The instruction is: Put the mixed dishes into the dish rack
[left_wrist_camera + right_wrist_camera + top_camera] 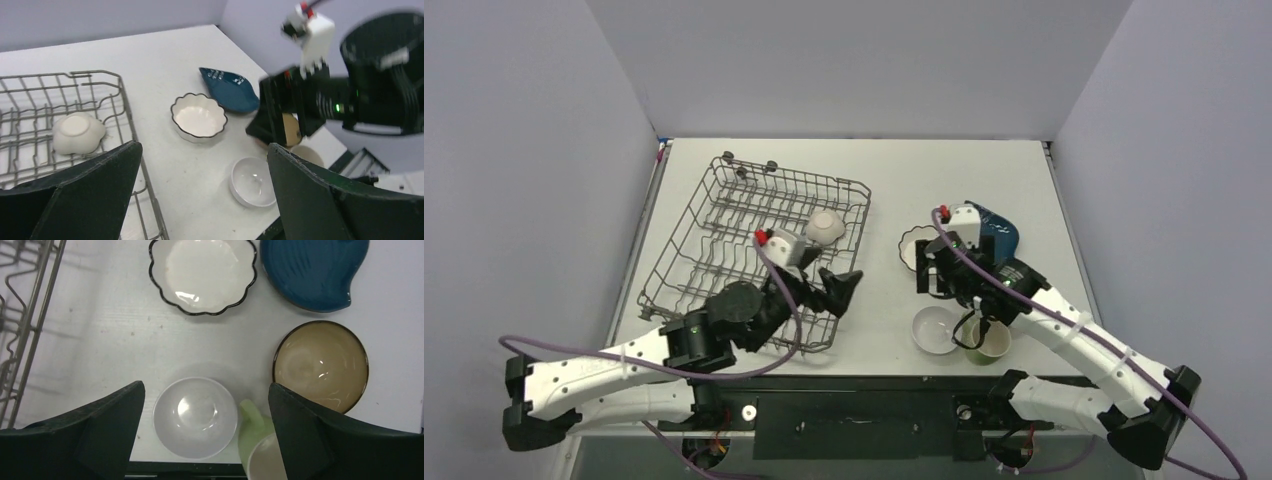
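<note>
The grey wire dish rack [724, 235] stands on the left of the table, and a small pale dish [824, 227] [77, 132] lies upside down in its right side. My left gripper [842, 288] [204, 146] hangs open and empty over the rack's right edge. On the table to the right sit a white scalloped bowl [914, 248] [203, 275], a dark blue dish [1001, 232] [312, 270], a brown bowl [321, 365], a plain white bowl [935, 330] [195, 417] and a light green mug [990, 342] [255, 440]. My right gripper [205, 386] is open above the white bowl, holding nothing.
The white bowl and the mug stand close to the table's near edge [904, 375]. Grey walls enclose the table on three sides. In the left wrist view my right arm [350, 95] hangs over the brown bowl, just right of the scalloped bowl [198, 116].
</note>
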Available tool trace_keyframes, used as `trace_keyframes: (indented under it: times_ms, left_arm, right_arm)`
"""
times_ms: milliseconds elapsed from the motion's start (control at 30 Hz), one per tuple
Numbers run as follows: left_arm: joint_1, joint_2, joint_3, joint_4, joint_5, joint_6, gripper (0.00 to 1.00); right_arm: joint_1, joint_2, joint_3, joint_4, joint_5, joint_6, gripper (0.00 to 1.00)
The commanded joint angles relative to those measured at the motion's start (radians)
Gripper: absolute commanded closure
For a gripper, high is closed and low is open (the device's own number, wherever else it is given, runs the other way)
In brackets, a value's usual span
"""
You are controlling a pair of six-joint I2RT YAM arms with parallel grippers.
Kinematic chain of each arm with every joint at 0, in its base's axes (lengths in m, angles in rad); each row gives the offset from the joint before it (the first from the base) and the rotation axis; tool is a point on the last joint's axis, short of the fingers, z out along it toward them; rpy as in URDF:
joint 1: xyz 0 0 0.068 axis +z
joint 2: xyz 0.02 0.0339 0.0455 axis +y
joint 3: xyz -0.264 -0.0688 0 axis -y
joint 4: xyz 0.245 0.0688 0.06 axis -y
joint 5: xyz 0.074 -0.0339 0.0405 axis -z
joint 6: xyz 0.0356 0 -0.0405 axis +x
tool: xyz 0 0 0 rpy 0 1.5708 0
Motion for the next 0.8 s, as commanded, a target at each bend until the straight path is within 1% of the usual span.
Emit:
trace_keyframes:
  times_ms: [0,33,100,133,167,200,267,333,533,567,600,633,667,767]
  left_arm:
    - [0.117,-0.124,-0.057,-0.107,0.042,-0.162,0.04]
    - [0.145,-0.136,-0.068,-0.118,0.064,-0.177,0.04]
    - [0.168,-0.155,-0.075,-0.151,0.080,-0.204,0.04]
    - [0.172,-0.154,-0.077,-0.167,0.084,-0.209,0.04]
    - [0.176,-0.150,-0.080,-0.171,0.094,-0.219,0.04]
    - [0.177,-0.147,-0.080,-0.172,0.101,-0.222,0.04]
    - [0.177,-0.136,-0.082,-0.168,0.127,-0.230,0.04]
    - [0.177,-0.125,-0.082,-0.167,0.147,-0.232,0.04]
    - [0.179,-0.127,-0.101,-0.162,0.157,-0.240,0.04]
    - [0.179,-0.132,-0.106,-0.160,0.157,-0.241,0.04]
    - [0.179,-0.135,-0.109,-0.157,0.157,-0.247,0.04]
    - [0.180,-0.141,-0.116,-0.156,0.157,-0.251,0.04]
    - [0.181,-0.144,-0.123,-0.155,0.159,-0.256,0.04]
    - [0.188,-0.152,-0.135,-0.150,0.164,-0.266,0.04]
  right_arm:
    - [0.127,0.055,-0.028,-0.065,0.130,0.119,0.11]
    - [0.132,0.065,-0.051,-0.062,0.158,0.142,0.12]
    - [0.129,0.074,-0.093,-0.036,0.164,0.148,0.15]
    - [0.110,0.079,-0.107,-0.024,0.158,0.146,0.22]
    - [0.096,0.089,-0.129,-0.008,0.138,0.142,0.26]
    - [0.065,0.094,-0.138,-0.001,0.102,0.140,0.35]
    - [0.017,0.099,-0.179,0.033,0.038,0.140,0.41]
    - [-0.011,0.085,-0.194,0.038,0.010,0.159,0.43]
    - [-0.035,0.052,-0.230,0.039,-0.064,0.179,0.44]
    - [-0.039,0.051,-0.234,0.039,-0.071,0.183,0.49]
    - [-0.038,0.051,-0.242,0.040,-0.087,0.190,0.61]
    - [-0.033,0.050,-0.245,0.042,-0.096,0.192,0.64]
    - [-0.025,0.050,-0.248,0.049,-0.103,0.192,0.66]
    - [0.065,0.071,-0.229,0.046,-0.061,0.188,0.63]
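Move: The small white bowl lies about 6 cm back from the right hand, 3 cm to its left and some 16 cm below. At much the same depth, the green mug is about 9 cm back and 7 cm right of the hand, the brown bowl 1 cm ahead and 12 cm right, the scalloped dish 13 cm ahead and 3 cm left. From the left hand, the white bowl is some 20 cm right, 2 cm ahead and 28 cm down. Right hand drops about 10 cm and back towards the white bowl, half-closing; left hand sinks and shifts left. ##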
